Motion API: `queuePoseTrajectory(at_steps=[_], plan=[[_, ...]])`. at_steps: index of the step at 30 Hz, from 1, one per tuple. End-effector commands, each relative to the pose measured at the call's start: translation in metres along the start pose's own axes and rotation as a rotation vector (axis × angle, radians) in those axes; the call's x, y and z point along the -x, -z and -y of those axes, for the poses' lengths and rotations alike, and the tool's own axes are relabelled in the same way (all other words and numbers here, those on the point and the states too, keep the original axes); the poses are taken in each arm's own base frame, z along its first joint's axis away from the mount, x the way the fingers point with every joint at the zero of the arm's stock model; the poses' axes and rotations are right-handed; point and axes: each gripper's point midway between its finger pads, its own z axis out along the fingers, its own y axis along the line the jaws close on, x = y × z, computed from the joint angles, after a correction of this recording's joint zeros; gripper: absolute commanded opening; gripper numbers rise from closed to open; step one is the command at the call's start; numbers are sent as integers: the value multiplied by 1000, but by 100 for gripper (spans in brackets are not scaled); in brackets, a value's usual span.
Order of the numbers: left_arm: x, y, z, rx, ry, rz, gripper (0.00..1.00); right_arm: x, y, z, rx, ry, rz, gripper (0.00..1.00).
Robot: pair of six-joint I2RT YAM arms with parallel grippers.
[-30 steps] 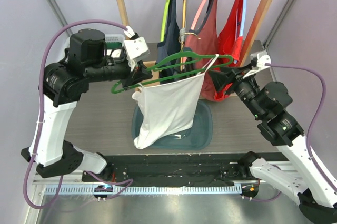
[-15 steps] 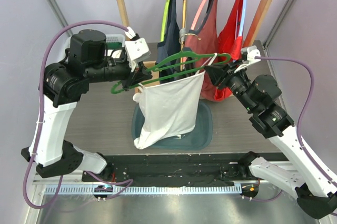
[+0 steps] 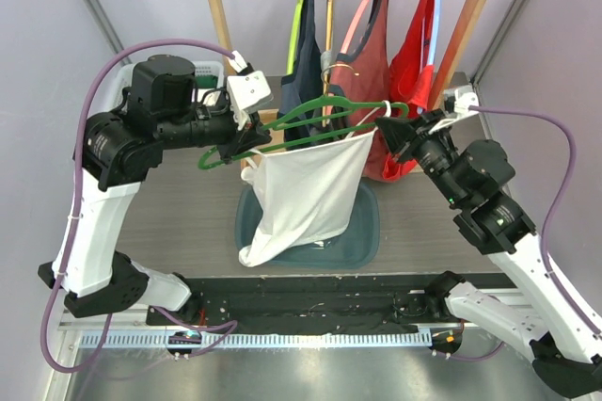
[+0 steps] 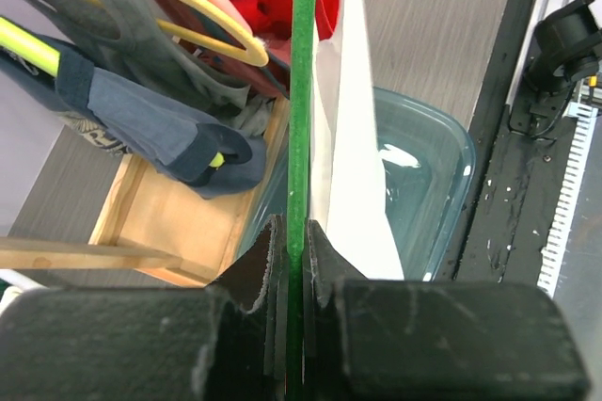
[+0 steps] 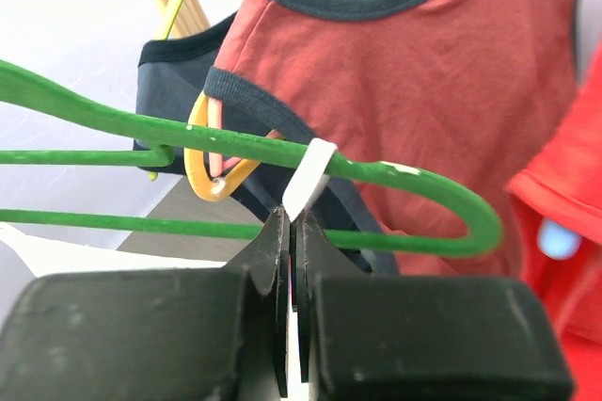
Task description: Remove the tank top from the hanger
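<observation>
A white tank top (image 3: 306, 194) hangs from a green hanger (image 3: 324, 103) held in the air over the basin. My left gripper (image 3: 246, 144) is shut on the hanger's lower bar at its left end; in the left wrist view the green bar (image 4: 301, 90) runs straight out from between the closed jaws (image 4: 293, 232), with the white cloth (image 4: 362, 184) just to its right. My right gripper (image 3: 388, 133) sits at the hanger's right end, shut on the tank top's white strap (image 5: 308, 175) just below where it loops over the green hanger (image 5: 423, 180).
A teal basin (image 3: 365, 224) lies on the table beneath the tank top. Behind stands a wooden rack (image 3: 218, 8) carrying a navy top (image 3: 306, 62), a rust-red top (image 3: 372, 53) and a bright red top (image 3: 414, 53), close behind the hanger's right end.
My right gripper has gone from open beside the hanger's right end to shut on the white strap. The left arm and hanger have barely moved.
</observation>
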Motion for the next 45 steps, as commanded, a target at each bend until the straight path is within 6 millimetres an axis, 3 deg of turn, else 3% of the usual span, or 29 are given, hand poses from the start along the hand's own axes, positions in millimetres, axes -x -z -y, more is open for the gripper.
queuePoseTrajectory(at_steps=[1,5,10,14,23,30,34,35,37,38,40,41,45], plan=[[13,8,-7,48,-48,50,0,45,24,9,-81,-3,130,1],[13,8,-7,52,-51,50,0,50,36,32,-206,0,159,1],[17,14,-4,49,-57,66,0,39,38,71,-424,31,130,1],[20,26,12,-16,-87,83,0,35,40,91,-544,59,122,1],[12,43,40,-137,-140,77,0,29,35,97,-579,78,99,1],[3,46,38,-115,-162,41,0,28,41,97,-575,76,96,1],[19,48,31,-71,-141,96,0,17,36,92,-531,77,55,2],[24,49,31,-66,-118,113,0,11,33,90,-518,73,39,5],[34,48,28,-53,-109,146,0,-6,23,80,-449,83,-31,25],[37,47,27,-47,-89,156,0,-12,18,72,-399,81,-61,48],[44,44,22,-31,-85,174,0,-23,14,65,-350,90,-111,69],[45,43,18,-15,-81,174,0,-26,14,63,-332,99,-126,85],[41,32,13,-13,-77,153,0,-30,24,50,-243,120,-159,93]])
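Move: The right hand already pinches the tank top's strap; the green hanger's right end is about 3 cm ahead, 5 cm right and 2 cm above. The maroon top hangs roughly 14 cm straight ahead, the red one some 15 cm ahead and 8 cm right. The basin sits about 15 cm left, level with it, 30 cm below. From the left hand, gripping the hanger, that end lies some 28 cm right, 5 cm ahead. Right hand drags the pinched strap some 9 cm right past the hanger's end, then opens; left keeps gripping. ##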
